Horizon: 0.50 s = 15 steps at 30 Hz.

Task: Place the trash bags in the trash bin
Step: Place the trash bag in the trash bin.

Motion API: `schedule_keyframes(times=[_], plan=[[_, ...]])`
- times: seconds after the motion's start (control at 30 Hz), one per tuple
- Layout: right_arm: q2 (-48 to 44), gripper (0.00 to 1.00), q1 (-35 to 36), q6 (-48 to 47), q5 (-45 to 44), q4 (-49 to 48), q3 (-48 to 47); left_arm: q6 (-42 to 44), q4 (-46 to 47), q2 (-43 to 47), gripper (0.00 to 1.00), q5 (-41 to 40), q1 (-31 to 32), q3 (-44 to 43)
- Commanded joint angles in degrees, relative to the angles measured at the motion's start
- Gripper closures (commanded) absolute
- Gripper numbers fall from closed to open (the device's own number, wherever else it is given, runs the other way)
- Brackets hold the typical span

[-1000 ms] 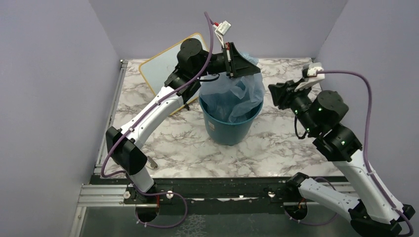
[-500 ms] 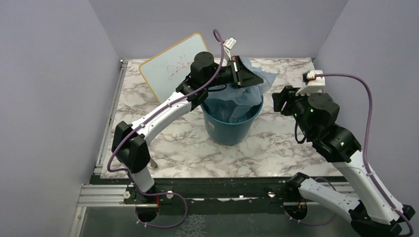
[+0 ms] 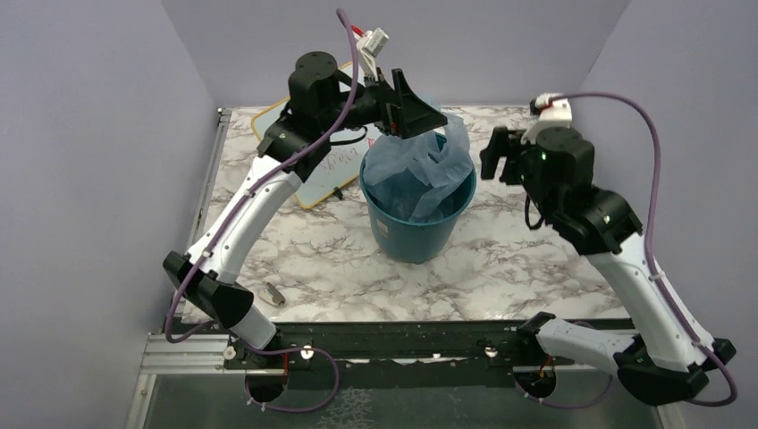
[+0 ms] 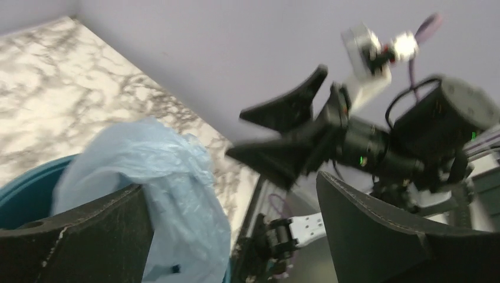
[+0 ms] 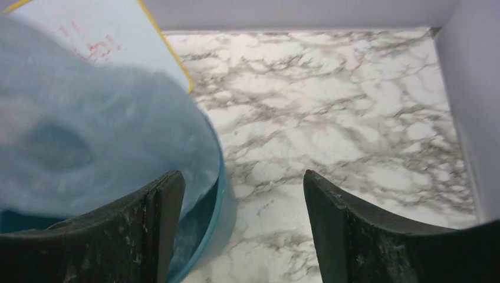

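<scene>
The teal trash bin [image 3: 418,234] stands mid-table. The pale-blue trash bag [image 3: 427,163] is bunched inside it and puffs up above the rim. My left gripper [image 3: 418,114] hangs open just above the bin's far rim with nothing between its fingers. In the left wrist view the bag [image 4: 162,177] lies beside the left finger [image 4: 88,236], over the bin's edge [image 4: 20,188]. My right gripper [image 3: 494,157] is open, just right of the bin. In the right wrist view its jaws [image 5: 242,180] straddle bare marble beside the bin rim [image 5: 219,183] and the bag [image 5: 88,135].
A yellow-framed whiteboard [image 3: 315,163] leans behind the left arm, also seen in the right wrist view as the whiteboard [image 5: 112,35]. A small grey object [image 3: 274,295] lies near the table's front left edge. Purple walls close in the back and sides.
The left gripper has opened, let go of the bag and pulled back to the left. The right gripper has opened wider and lowered. The bag has settled onto the bin.
</scene>
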<state>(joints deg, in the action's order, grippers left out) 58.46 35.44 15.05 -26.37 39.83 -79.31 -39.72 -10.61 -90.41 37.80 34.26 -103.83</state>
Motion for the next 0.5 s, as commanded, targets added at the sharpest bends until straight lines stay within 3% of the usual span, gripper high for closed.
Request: schedule_keyframes(times=[0.0, 0.23, 0.4, 0.47], plan=[[7.2, 0.21, -9.8, -8.1, 2.2, 6.1, -11.2, 16.7, -20.7, 3.2, 0.01, 1.5, -1.9, -5.8], [11.2, 0.21, -17.5, -2.7, 24.5, 0.0, -7.6, 22.5, -26.2, 10.7, 0.01, -0.3, -6.3, -0.3], [12.3, 0.24, -19.0, 0.7, 30.6, -1.0, -5.7, 28.0, -33.1, 13.8, 0.01, -5.4, -7.7, 1.8], [12.4, 0.31, -18.9, 1.3, 32.7, -1.1, -5.1, 28.4, -33.1, 14.0, 0.01, -5.9, -7.8, 4.5]])
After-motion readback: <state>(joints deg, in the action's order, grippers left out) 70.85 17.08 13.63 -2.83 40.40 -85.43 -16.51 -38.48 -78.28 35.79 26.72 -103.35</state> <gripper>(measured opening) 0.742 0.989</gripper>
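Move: Just beneath the left hand's open fingers is the trash bag, already let go, its bulk about 18 cm below and 1 cm to the left, level fore and aft. The trash bin holding it has its middle some 32 cm below and 2 cm to the left, also level. The whiteboard stands about 22 cm ahead, 23 cm to the left and 37 cm down. From the right hand, the bag lies roughly 14 cm left, 2 cm ahead and 9 cm below. Sliding left about 9 cm and slightly back, the left hand draws away from the bag across the bin's mouth, lifting briefly before it sinks a little; its open fingers tip down some 15–20 degrees. The right hand, open and clear of the bag, goes about 6 cm forward, swinging first right and up, then back left and down past its starting height while its fingers tip down. ##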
